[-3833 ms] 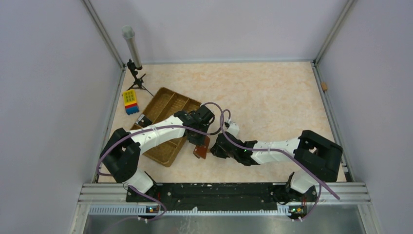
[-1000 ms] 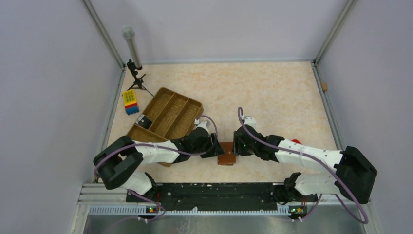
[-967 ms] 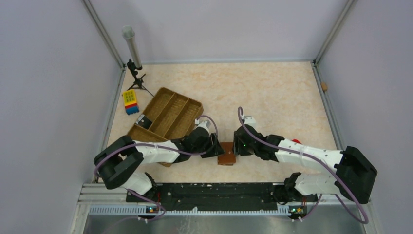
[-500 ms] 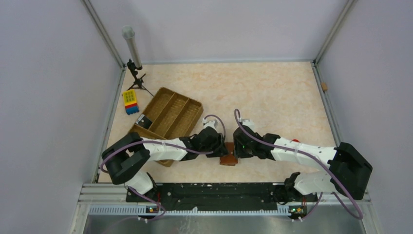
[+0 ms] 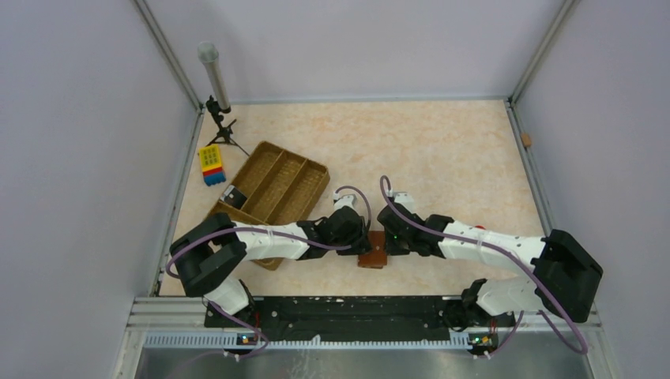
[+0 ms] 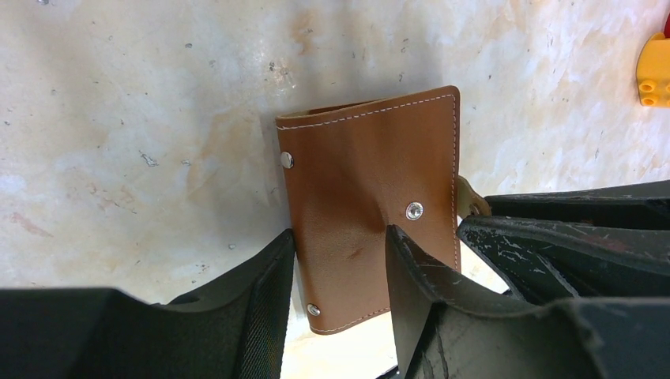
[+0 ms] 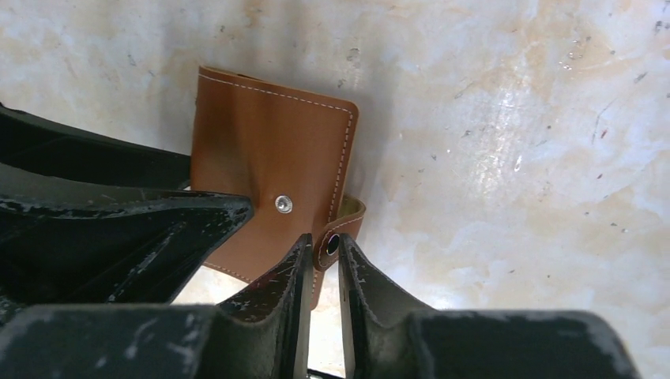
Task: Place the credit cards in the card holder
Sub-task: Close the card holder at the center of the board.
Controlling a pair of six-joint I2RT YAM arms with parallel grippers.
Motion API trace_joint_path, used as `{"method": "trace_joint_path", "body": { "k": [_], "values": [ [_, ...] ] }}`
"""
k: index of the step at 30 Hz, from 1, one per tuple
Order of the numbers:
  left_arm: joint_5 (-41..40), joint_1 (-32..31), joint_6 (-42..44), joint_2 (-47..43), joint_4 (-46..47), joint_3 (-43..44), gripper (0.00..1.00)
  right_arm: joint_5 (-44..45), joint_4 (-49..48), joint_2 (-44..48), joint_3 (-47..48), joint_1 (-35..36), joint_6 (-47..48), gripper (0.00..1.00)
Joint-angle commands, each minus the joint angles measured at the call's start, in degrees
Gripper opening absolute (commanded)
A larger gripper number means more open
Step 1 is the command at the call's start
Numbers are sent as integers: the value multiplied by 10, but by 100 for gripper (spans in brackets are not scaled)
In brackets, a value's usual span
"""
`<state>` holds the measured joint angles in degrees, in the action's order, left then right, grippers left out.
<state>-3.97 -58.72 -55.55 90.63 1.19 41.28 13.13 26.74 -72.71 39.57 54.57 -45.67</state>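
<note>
The brown card holder [image 5: 372, 258] lies closed on the table near the front edge, between my two grippers. My left gripper [image 6: 340, 272] stands over its left half with the jaws apart. One finger [image 6: 265, 276] is against the holder's [image 6: 371, 174] left edge and the other rests on its face. My right gripper [image 7: 322, 257] has its jaws narrowed on the holder's snap strap [image 7: 336, 237], which sticks out from the holder [image 7: 269, 158]. A small dark flat thing [image 5: 231, 195] lies in the tray; I cannot tell whether it is the credit cards.
The large brown compartmented tray [image 5: 322, 170] stands to the left, behind the left arm. A yellow-and-blue block [image 5: 211, 164] and a small tripod with a tube [image 5: 215, 79] are at the far left.
The left gripper slid right until it came over the holder. The right gripper's jaws went from almost shut to slightly open round the snap strap. The holder moved right and straightened.
</note>
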Motion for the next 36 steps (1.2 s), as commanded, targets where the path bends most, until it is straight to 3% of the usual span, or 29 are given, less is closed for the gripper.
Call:
{"method": "trace_joint_path", "body": {
  "k": [1, 10, 19, 26, 36],
  "values": [
    [-21, -5, 19, 44, -127, -28, 49, 22, 12, -2, 34, 3, -6, 16],
    [-21, -6, 21, 45, -129, -25, 48, 26, 12, 5, 42, 10, -9, 20],
    [-21, -6, 22, 45, -130, -24, 49, 20, 18, -2, 41, 13, -9, 14],
    [-22, -7, 22, 46, -131, -25, 49, 5, 1, -1, 34, 14, -8, 0],
    [-21, -7, 23, 45, -129, -25, 49, 12, -66, 31, -3, 14, -32, 0]
  ]
}}
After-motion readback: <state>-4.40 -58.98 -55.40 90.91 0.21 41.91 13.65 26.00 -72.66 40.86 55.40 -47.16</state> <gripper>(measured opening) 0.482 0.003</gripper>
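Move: The right gripper goes for the card holder's metal stud, about 2 cm to its left, 1 cm ahead and 1 cm lower; the end of the brown closing strap stands right between its half-closed fingertips. The holder's middle lies roughly 4 cm left, 1 cm ahead and 2 cm below. From the left gripper, straddling the spine side, the stud is some 3 cm right, 1 cm ahead and 1 cm lower. Shut the right fingertips fully on the strap's end at the holder's right edge. After a tiny dip to the right, lift about 1 cm and ease some 1 cm left towards the stud, the wrist barely turning. Keep the left gripper still, its half-open fingertips staying on the cover and at the spine to steady the holder. ##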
